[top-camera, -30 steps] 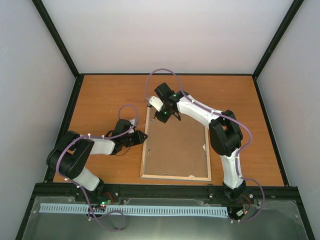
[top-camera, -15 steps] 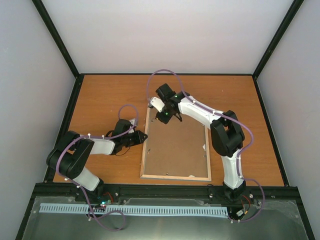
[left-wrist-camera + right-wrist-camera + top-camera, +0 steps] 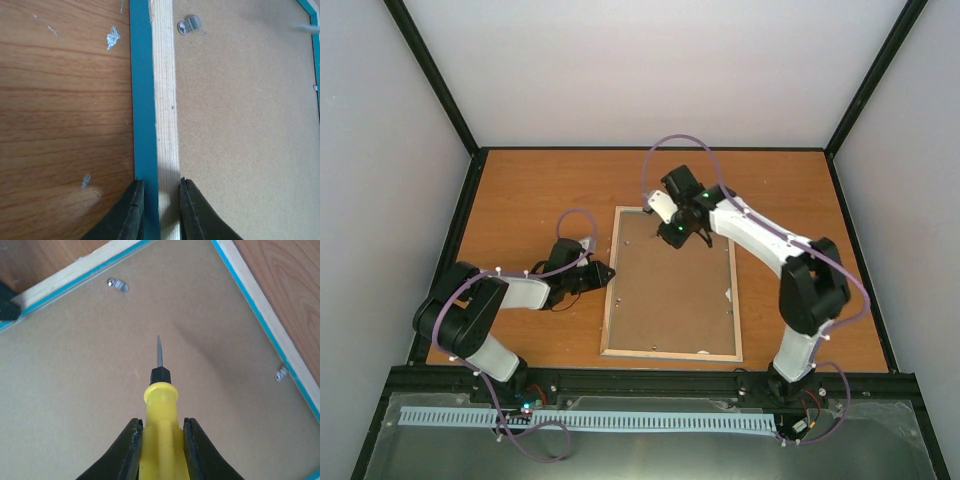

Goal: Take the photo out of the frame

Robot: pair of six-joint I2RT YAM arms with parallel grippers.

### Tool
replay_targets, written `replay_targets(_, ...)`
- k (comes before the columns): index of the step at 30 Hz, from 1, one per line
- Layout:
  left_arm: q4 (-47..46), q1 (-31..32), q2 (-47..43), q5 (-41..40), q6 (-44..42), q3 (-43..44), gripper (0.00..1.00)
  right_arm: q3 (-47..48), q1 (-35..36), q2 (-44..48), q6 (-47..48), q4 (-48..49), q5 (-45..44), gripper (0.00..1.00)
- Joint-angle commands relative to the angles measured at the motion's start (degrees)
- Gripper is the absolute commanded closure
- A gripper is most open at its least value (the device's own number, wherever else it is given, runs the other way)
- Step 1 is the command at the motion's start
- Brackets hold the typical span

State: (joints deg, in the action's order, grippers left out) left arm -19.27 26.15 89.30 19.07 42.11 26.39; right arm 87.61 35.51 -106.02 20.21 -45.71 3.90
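Observation:
The frame lies face down on the table, its pale wood back edge and blue border up. A plain brown backing board fills it, so the photo is hidden. My left gripper is slightly open around the frame's left rail, one finger on each side of it. My right gripper hovers over the board's upper part. It is shut on a yellow-handled screwdriver whose metal tip points at the bare board.
Small metal tabs hold the board in: one by the left rail, one near the top rail, one at the right rail. The orange-brown tabletop is bounded by black posts and white walls.
My right arm has swung to the right with the screwdriver, from the frame's upper left corner to over its upper middle. The left arm and the frame have not moved.

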Motion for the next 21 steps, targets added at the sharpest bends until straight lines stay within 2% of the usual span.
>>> replay_targets(1,3.69,0.21,0.59,-0.65,1.33,0.10,0.81,-8.96,-0.57,9.94,2.05,3.84,3.66,0.97)
replay_targets(5,8.87,0.29,-2.83,-3.30,0.20,2.66,0.67,-18.32,-1.46,17.66,4.59,6.12,9.57,0.97)
replay_targets(8,16.23,0.30,-7.31,-6.53,-0.09,5.11,0.62,-26.41,-2.62,23.99,5.14,9.84,15.37,0.97)
replay_targets(11,23.11,0.57,-12.99,-8.29,0.85,5.75,0.61,-32.55,-2.81,29.25,8.29,11.67,23.04,0.97)
replay_targets(15,29.82,2.48,-20.26,-7.18,5.46,3.10,0.61,-33.37,-2.85,31.67,10.76,10.90,29.80,0.97)
replay_targets(21,40.22,15.21,-26.79,-11.44,12.72,0.44,0.66,-32.28,-2.81,29.33,12.94,8.89,30.28,0.97)
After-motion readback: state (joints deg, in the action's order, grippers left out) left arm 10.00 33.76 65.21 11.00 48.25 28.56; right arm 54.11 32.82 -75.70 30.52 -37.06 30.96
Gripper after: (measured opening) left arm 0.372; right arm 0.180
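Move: The clip nearer me on the photo frame's left side lies about 12 cm back and 11 cm to the left of my right hand, 11 cm lower; the farther clip on that side is some 4 cm ahead and 9 cm left of that hand, and the near-edge clip 24 cm back, 2 cm left. From my left hand, shut on the frame's left bar, that first clip is roughly 7 cm back and 3 cm right. My right hand keeps the screwdriver gripped and swings it back about 14 cm over the frame's back, away from the farther left-side clip towards the nearer one, turning some 20 degrees counter-clockwise and leaning the blade leftward. My left fingers open, let go of the frame's left bar and lift clear about 5 cm, then draw back alongside. ##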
